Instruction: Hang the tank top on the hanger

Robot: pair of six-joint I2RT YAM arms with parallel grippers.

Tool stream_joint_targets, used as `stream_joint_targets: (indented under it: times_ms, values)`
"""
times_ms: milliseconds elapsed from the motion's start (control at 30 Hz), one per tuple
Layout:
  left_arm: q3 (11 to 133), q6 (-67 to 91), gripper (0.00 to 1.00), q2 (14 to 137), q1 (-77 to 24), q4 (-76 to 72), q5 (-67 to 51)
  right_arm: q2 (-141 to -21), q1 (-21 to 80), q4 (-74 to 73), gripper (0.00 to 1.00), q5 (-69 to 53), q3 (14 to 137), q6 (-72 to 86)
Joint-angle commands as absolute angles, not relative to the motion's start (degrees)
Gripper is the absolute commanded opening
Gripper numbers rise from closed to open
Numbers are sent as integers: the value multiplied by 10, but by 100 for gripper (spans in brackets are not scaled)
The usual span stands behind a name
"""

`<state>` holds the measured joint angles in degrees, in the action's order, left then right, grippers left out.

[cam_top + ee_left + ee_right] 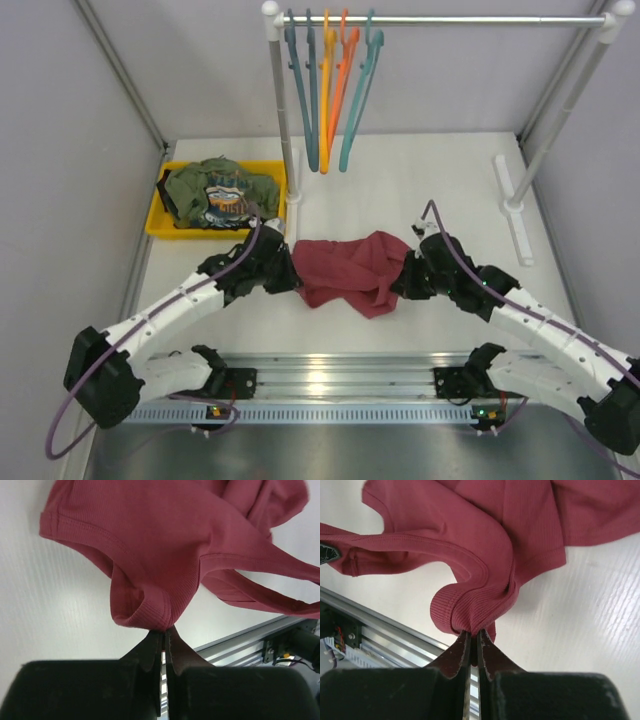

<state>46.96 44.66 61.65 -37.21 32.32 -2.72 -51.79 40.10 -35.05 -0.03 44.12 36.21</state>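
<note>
The maroon tank top (350, 268) hangs crumpled over the white table between my two arms. My left gripper (293, 276) is shut on a fold at its left edge; in the left wrist view the ribbed cloth (150, 555) bunches at the gripper (165, 630). At the garment's right edge my right gripper (400, 281) is shut on a bunched hem, seen up close as tank top (485, 540) pinched at the gripper (475, 632). The teal hanger (362, 90) hangs rightmost on the rail at the back, far from both grippers.
Two slate-blue hangers (301, 90), a yellow hanger (326, 95) and an orange hanger (343, 80) hang on the rack rail (450, 19). A yellow bin (160, 222) at the left holds an olive-green garment (215, 192). The rack's white feet (517, 207) stand at the right and beside the bin.
</note>
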Motion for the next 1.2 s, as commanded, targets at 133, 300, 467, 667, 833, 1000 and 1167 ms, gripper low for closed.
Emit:
stream_joint_targets:
  times_ms: [133, 300, 467, 667, 833, 1000, 1167]
  values:
    - [458, 457, 15, 730, -376, 159, -63, -582, 363, -213, 0, -78, 394, 393]
    - [492, 436, 25, 790, -374, 137, -58, -645, 329, -199, 0, -91, 425, 373]
    - [511, 425, 47, 819, -366, 133, -73, -658, 297, -214, 7, -91, 436, 360]
    - [506, 405, 51, 789, -362, 150, -81, -627, 298, -261, 23, -54, 431, 354]
    - [504, 404, 51, 760, -359, 171, -85, -602, 298, -305, 42, -27, 447, 357]
    - [519, 399, 52, 733, -351, 196, -77, -590, 298, -383, 53, 25, 506, 355]
    - [533, 391, 54, 711, -345, 225, -69, -605, 298, -422, 65, 45, 630, 336]
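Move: Between the two hands, which still pinch its near edges just over the table, the tank top has its middle about 4 cm ahead of the left hand, 12 cm to its right and 6 cm down. From the right hand that middle lies some 4 cm ahead, 10 cm to its left and 6 cm down. The rack's left foot is centred about 19 cm straight ahead of the left hand, the yellow bin 20 cm ahead and 18 cm to its left. Lowering the pinched edges some 6 cm to the table while easing 4 cm forward, both hands tip slightly further down. The left also slides 4 cm right, opening to half and letting go first; the right stays shut until it is down, then opens wider. Both lift clear, the right drifting right and turning about 10 degrees clockwise. ##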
